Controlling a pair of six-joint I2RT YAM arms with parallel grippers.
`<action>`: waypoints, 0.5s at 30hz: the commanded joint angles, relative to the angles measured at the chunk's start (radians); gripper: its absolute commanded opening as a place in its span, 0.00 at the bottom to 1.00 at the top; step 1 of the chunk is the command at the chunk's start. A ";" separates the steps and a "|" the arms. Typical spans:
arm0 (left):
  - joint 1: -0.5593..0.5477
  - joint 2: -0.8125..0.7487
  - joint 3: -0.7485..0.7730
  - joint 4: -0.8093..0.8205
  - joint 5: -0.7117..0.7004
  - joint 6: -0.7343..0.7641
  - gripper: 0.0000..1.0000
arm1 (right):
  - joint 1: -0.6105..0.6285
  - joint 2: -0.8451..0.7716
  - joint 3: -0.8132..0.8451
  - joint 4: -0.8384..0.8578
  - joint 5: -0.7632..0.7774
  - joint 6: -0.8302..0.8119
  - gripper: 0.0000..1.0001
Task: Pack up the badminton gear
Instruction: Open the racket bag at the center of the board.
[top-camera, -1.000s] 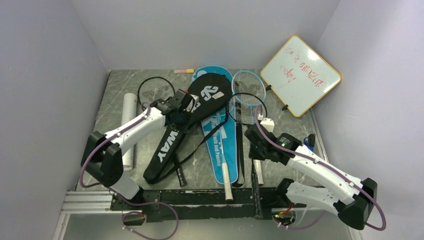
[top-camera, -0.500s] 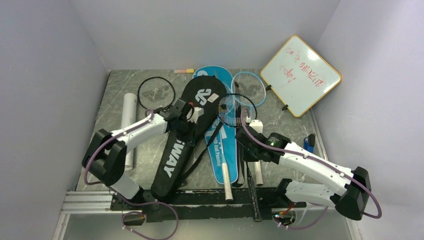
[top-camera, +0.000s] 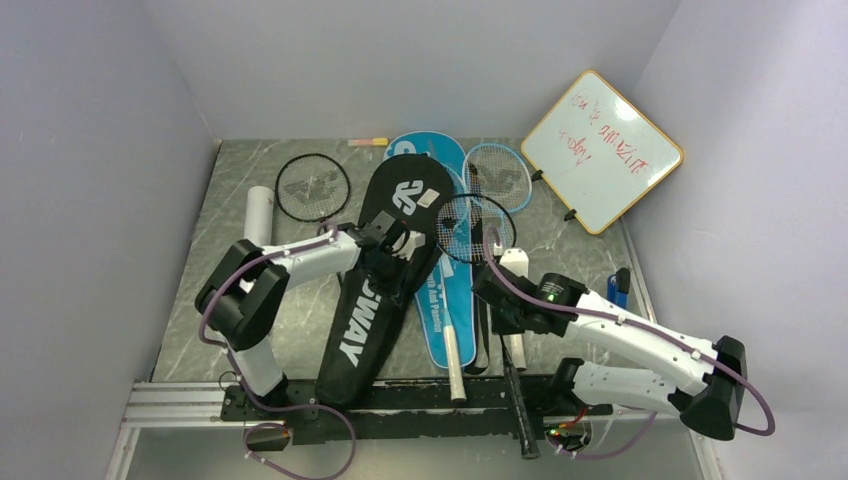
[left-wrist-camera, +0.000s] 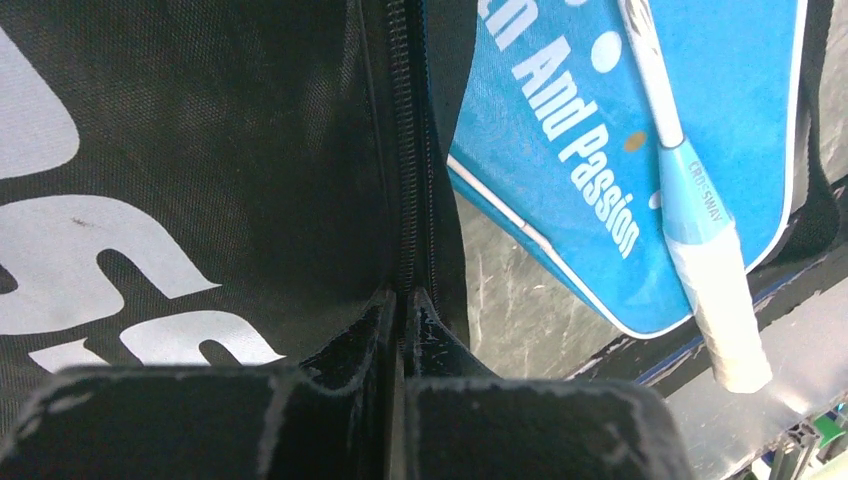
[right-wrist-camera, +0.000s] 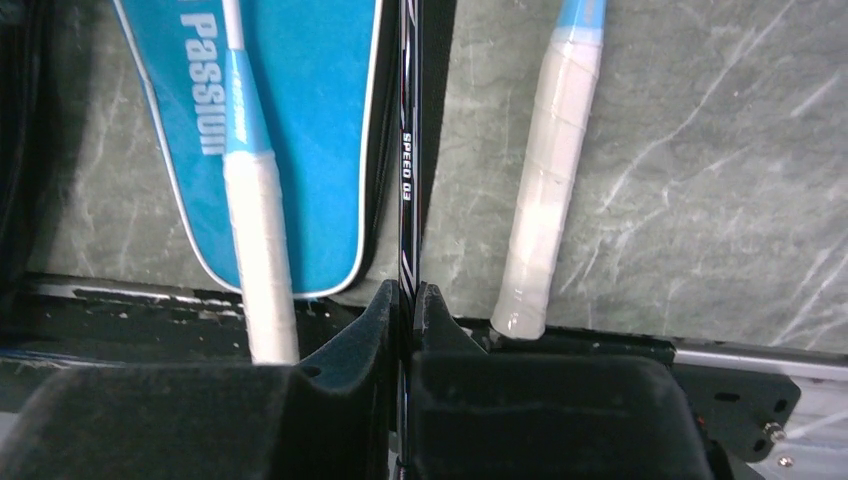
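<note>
My left gripper is shut on the zipper edge of the black "CROSSWAY" cover, which lies lengthwise across the blue cover. My right gripper is shut on the thin shaft of a black racket; its handle overhangs the front rail. A light-blue racket lies at the back, its white grip just right of the held shaft. Another white-gripped shaft rests on the blue cover. A second black racket and a white tube lie at the left.
A wood-framed whiteboard leans in the back right corner. A small pink-yellow marker lies at the back wall. The black base rail runs along the near edge, and grey walls close in both sides.
The left gripper has dragged the black cover nearer and rightward, turning it more lengthwise. The right gripper has pulled the black racket nearer, so its handle now passes the rail.
</note>
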 joint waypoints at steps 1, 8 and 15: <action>0.001 -0.007 0.066 0.042 -0.038 -0.028 0.05 | 0.034 -0.030 0.044 -0.123 0.009 0.036 0.00; 0.077 -0.014 0.103 0.096 0.053 -0.064 0.05 | 0.050 -0.069 0.056 -0.114 0.002 0.024 0.00; 0.123 -0.028 0.161 0.043 0.080 -0.039 0.05 | 0.065 -0.038 0.064 -0.050 -0.034 -0.026 0.00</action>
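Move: The racket bag's zip edge is already between the left fingers. From that hand the bag's middle lies about 5 cm ahead and 5 cm to the left. The blue bag's middle is some 13 cm ahead and 8 cm right, and the white grip on it about 13 cm back and 11 cm right. From the right hand, which holds the black racket, the zip edge is roughly 23 cm left, 8 cm ahead and 8 cm lower. The racket bag, still pinched at its zip edge by the nearly shut left fingers, is drawn forward about 6 cm, away from the near table edge, while the hand also rises some 3.5 cm and turns about 10 degrees, mostly counter-clockwise. The right hand keeps hold of the black racket and eases back about 2 cm. ##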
